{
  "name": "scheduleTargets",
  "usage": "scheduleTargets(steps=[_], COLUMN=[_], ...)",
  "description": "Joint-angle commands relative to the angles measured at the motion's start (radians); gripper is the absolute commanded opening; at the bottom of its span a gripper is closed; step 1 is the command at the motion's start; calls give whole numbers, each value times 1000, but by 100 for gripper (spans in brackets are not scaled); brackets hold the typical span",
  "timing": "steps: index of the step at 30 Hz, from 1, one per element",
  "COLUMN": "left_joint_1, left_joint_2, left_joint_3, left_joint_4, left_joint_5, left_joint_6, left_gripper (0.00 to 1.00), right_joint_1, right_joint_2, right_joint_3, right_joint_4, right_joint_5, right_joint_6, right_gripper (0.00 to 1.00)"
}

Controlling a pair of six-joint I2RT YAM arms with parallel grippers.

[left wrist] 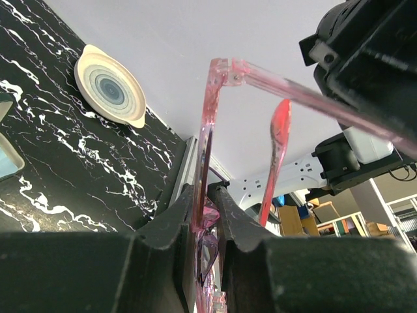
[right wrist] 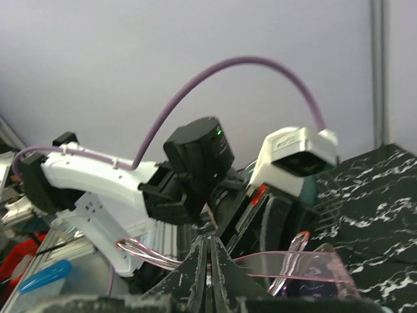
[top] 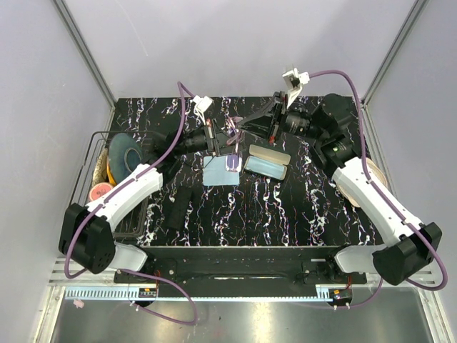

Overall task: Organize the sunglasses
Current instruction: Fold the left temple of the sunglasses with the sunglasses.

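Observation:
The pink translucent sunglasses hang in the air between both arms, above a light blue cloth. My left gripper is shut on their front frame; in the left wrist view the fingers pinch the pink rim, and one temple runs up to the right gripper. My right gripper is shut on that thin temple, with the purple lens to its right. An open teal-lined glasses case lies just right of the cloth.
A wire basket with dishes stands at the table's left edge. A dark closed case lies near the left arm. A round plate sits at the right edge, behind the right arm. Grey walls close in the back.

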Motion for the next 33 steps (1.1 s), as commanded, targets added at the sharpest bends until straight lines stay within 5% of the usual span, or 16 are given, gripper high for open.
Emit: scheduleTargets(steps=[1, 11, 20, 24, 33], left_joint_1=[6, 6, 6, 6, 6], left_joint_2=[15, -38, -70, -84, -107], left_joint_3=[20, 11, 9, 12, 15], left_joint_4=[132, 162, 47, 33, 42], left_joint_5=[43, 68, 16, 3, 19], left_joint_6=[-61, -64, 17, 29, 17], left_gripper=[17, 17, 17, 17, 17], right_joint_1=[21, 20, 23, 21, 21], right_joint_2=[-19, -15, -108, -116, -70], right_joint_3=[-65, -99, -49, -49, -60], right_joint_4=[75, -77, -198, -276, -198], right_joint_5=[-102, 30, 300, 381, 231], right_joint_6=[39, -22, -28, -31, -30], right_gripper=[10, 10, 49, 52, 52])
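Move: My nearly shut right fingertips are at the sunglasses' left temple, its middle about 1 cm ahead, 1 cm left and 2 cm below my right hand point. From my left hand, which holds the frame, that temple lies some 9 cm up, 2 cm ahead and 1 cm left. About 40 cm below my right hand, the open case is some 12 cm ahead and 6 cm right, the blue cloth 12 cm ahead and 10 cm left. I sweep my right fingertips about 6 cm down along the temple's folding side, drawing slightly back first; then I spread the fingers to roughly half open while rising a little and shifting forward and right, swinging some 20 degrees clockwise, and sink again beside the hinge. My left hand keeps its pinch on the frame and eases about 2 cm up and slightly back. ##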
